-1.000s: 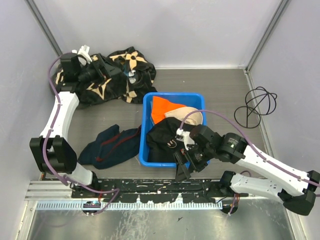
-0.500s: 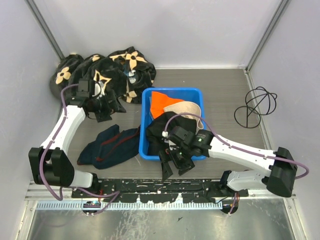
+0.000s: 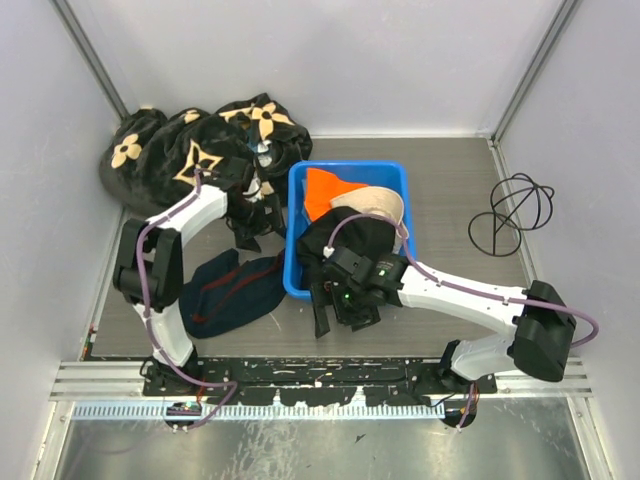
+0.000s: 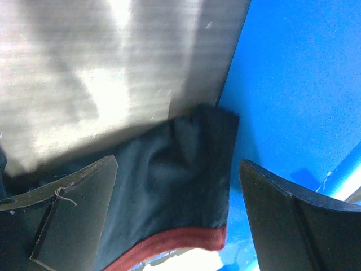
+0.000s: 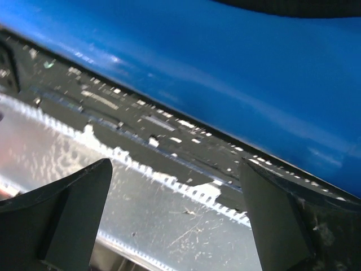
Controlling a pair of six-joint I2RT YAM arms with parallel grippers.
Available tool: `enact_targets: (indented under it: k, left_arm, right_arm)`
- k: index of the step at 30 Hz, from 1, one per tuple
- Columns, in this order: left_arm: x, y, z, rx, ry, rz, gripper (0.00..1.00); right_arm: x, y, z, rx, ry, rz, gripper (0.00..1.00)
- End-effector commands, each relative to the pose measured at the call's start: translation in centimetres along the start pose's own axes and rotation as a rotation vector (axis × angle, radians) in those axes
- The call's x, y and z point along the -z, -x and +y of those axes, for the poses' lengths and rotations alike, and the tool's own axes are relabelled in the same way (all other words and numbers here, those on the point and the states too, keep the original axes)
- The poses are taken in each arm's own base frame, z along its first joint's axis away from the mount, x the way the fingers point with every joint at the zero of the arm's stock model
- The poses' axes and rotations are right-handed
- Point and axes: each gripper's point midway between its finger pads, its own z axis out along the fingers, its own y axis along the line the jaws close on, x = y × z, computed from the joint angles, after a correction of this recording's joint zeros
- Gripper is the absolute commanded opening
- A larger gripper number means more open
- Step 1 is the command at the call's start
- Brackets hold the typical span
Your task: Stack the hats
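An orange hat (image 3: 322, 190), a beige hat (image 3: 378, 205) and a black hat (image 3: 350, 238) lie bunched together inside a blue bin (image 3: 350, 166). My left gripper (image 3: 255, 228) hangs open just outside the bin's left wall. In the left wrist view its jaws (image 4: 177, 214) stand wide over a navy garment's red-striped edge (image 4: 169, 192), next to the bin wall (image 4: 293, 84). My right gripper (image 3: 338, 318) is open at the bin's near wall, by the black hat. In the right wrist view it (image 5: 175, 220) holds nothing, with the blue wall (image 5: 225, 62) above it.
A large black cloth with tan flowers (image 3: 185, 155) is heaped in the back left corner. The navy garment with red stripes (image 3: 230, 290) lies left of the bin. A black wire stand (image 3: 515, 215) sits at the right. A metal rail (image 3: 300, 380) runs along the near edge.
My left arm has swung from the back left corner down to the bin's left side. My right gripper has moved left along the bin's near wall. The bin has slid away from me.
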Motion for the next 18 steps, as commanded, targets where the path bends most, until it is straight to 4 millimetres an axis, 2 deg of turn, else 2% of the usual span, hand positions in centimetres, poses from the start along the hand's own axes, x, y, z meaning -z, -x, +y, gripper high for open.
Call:
enact_targets:
  k: [1, 5, 10, 13, 18]
  left_arm:
    - [-0.2, 3.6, -3.7, -0.015, -0.088, -0.072, 0.98]
    - [0.2, 5.8, -4.8, -0.007, -0.079, -0.102, 0.98]
    - [2.4, 6.7, -3.4, -0.001, 0.058, -0.151, 0.98]
    - [3.1, 6.9, -3.5, -0.01, 0.051, -0.19, 0.98]
    - [2.1, 6.2, -4.0, 0.0, 0.007, -0.134, 0.98]
  right_arm:
    - [0.2, 2.5, -3.2, -0.068, -0.204, -0.123, 1.0]
    - [0.1, 3.5, -5.5, -0.081, -0.341, -0.156, 1.0]
    - [0.1, 5.3, -8.3, -0.126, -0.438, -0.185, 1.0]
    - [0.0, 7.9, -9.6, -0.17, -0.426, -0.234, 1.0]
    - [0.1, 12.4, -10.6, -0.192, -0.411, -0.29, 1.0]
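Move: The blue bin is against both hands' way. Its middle lies about 20 cm ahead of the right hand, 2 cm to its right and 4 cm lower, with the near wall only some 5 cm ahead; the black hat inside is about 18 cm ahead, 2 cm right. From the left hand the bin's middle is level, about 21 cm right; the navy cloth lies 15 cm back and 7 cm left, the patterned bag 17 cm forward, 13 cm left. Forward and to the right, about 10 and 7 cm, the right hand keeps pushing on the bin's near wall, sinking slightly while its open fingers swing some 20 degrees to point straight down and turn clockwise. The left hand runs forward about 7 cm along the bin's left wall, its fingers still open, then rises some 4 cm and stops. ##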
